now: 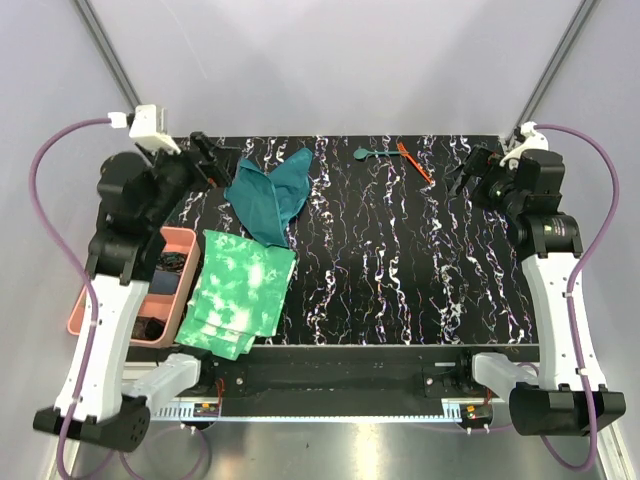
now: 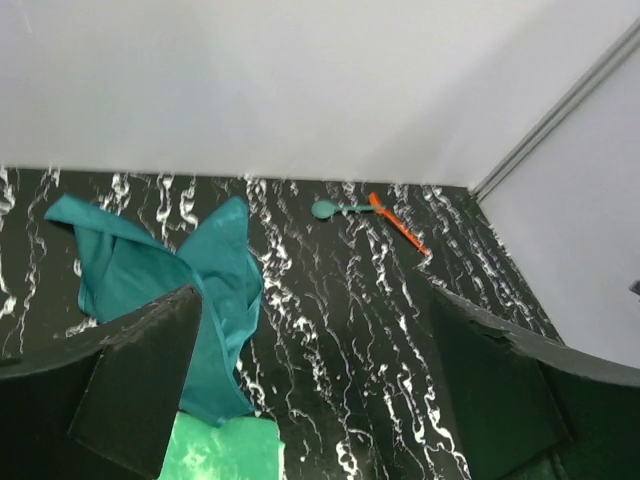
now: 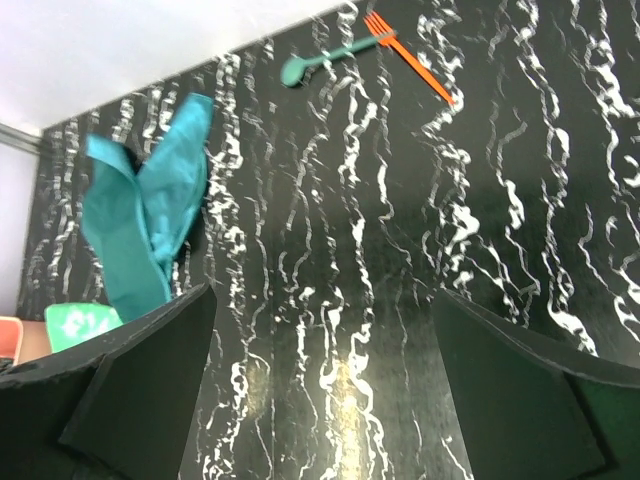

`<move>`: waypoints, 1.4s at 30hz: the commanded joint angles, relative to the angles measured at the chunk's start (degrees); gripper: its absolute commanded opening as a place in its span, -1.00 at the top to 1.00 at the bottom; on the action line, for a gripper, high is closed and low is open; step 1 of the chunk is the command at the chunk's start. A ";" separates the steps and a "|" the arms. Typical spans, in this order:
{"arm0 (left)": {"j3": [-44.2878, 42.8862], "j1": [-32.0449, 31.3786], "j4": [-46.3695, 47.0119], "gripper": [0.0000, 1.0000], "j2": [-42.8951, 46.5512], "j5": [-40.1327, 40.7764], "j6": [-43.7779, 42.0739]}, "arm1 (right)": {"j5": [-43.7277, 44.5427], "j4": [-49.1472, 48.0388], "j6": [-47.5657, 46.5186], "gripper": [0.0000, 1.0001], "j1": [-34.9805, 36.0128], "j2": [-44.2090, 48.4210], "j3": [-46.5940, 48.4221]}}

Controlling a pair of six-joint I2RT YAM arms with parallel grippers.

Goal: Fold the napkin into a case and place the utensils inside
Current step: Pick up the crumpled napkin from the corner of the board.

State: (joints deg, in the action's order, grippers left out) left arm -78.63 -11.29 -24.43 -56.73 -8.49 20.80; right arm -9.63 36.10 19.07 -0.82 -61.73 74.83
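Observation:
The dark teal napkin [image 1: 268, 200] lies crumpled and unfolded at the back left of the black marbled table [image 1: 400, 260]; it also shows in the wrist views [image 2: 150, 270] [image 3: 150, 215]. No case is in view. The utensils sit at the back centre: a teal spoon [image 1: 372, 153] [image 2: 335, 209] [image 3: 320, 62] touching an orange-red fork-like piece [image 1: 413, 163] [image 2: 397, 225] [image 3: 410, 62]. My left gripper [image 1: 205, 155] [image 2: 315, 295] hangs open just left of the napkin. My right gripper [image 1: 468, 170] [image 3: 325, 292] is open at the back right, right of the utensils. Neither holds anything.
A stack of green-and-white tie-dye cloths [image 1: 240, 290] [image 2: 220, 450] lies at the front left, its top edge under the napkin's tip. A pink tray [image 1: 180, 236] with dark items sits on the table's left edge, beneath the left arm.

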 commanded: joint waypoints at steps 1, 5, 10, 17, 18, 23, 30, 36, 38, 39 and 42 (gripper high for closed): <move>-5.99 -1.53 -12.37 -0.97 -15.20 6.35 1.18 | 3.21 2.84 0.00 -1.00 -0.06 -2.33 2.52; -11.87 -4.09 -13.81 -0.97 -27.71 16.03 1.96 | 3.91 2.75 -0.09 -1.00 -0.06 -4.18 2.17; -21.11 -4.88 -13.90 -0.97 -45.46 21.75 4.16 | 4.35 2.93 -1.22 -1.00 -0.06 -7.96 1.02; -38.06 -5.85 -15.30 -0.76 -65.95 28.70 6.61 | 2.87 2.84 -1.14 -1.00 -0.06 -11.74 0.32; -39.22 -5.76 -14.95 -0.62 -69.18 29.40 6.89 | 2.51 2.58 -1.05 -1.00 -0.06 -12.26 0.41; -45.98 -6.11 -14.51 -0.55 -76.68 31.61 6.63 | 0.49 1.26 -1.14 -0.99 -0.06 -12.44 -0.47; -46.35 -6.29 -13.90 -0.53 -81.78 32.84 9.61 | -1.01 -1.73 -1.67 -0.99 -0.06 -13.41 -2.93; -47.31 -6.29 -13.72 -0.20 -83.72 29.86 7.42 | -3.55 -2.61 -1.76 -1.00 -0.06 -15.52 -3.55; -47.67 -6.29 -13.72 0.32 -83.20 28.45 5.57 | -4.43 -2.79 -1.49 -1.00 0.12 -15.87 -3.63; -47.49 -6.38 -13.46 0.45 -81.97 27.75 5.14 | -4.35 -2.70 -1.58 -0.99 0.29 -15.87 -3.90; -47.05 -6.81 -13.19 1.00 -78.73 24.49 1.97 | -2.86 -2.79 -1.40 -1.00 0.47 -15.70 -4.77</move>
State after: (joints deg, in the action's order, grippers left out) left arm -123.04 -17.37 -39.70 -140.00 19.70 26.68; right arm -11.79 35.11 18.20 -0.69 -77.89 70.96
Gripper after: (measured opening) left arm 0.178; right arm 0.994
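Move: The teal napkin's middle lies about 23 cm ahead of the left hand, 2 cm to its right and some 40 cm below. Beyond it to the right, the spoon is roughly 33 cm ahead of and 34 cm to the right of this hand, and the orange fork 31 cm ahead and 42 cm right. The green cloth is about 4 cm back, 1 cm left. From the right hand, the napkin is some 21 cm ahead, 44 cm left and 30 cm below. Swooping down and forward, the left hand drops nearly 40 cm and reaches about 25 cm out to the napkin's central ridge, just below the notch between its two flaps, its fingers tipping down and turning counter-clockwise. The last few centimetres go straight down, then the half-narrowed fingers close and pinch the raised hem. The open right hand sinks about 12 cm, drifting forward and tipping down. ##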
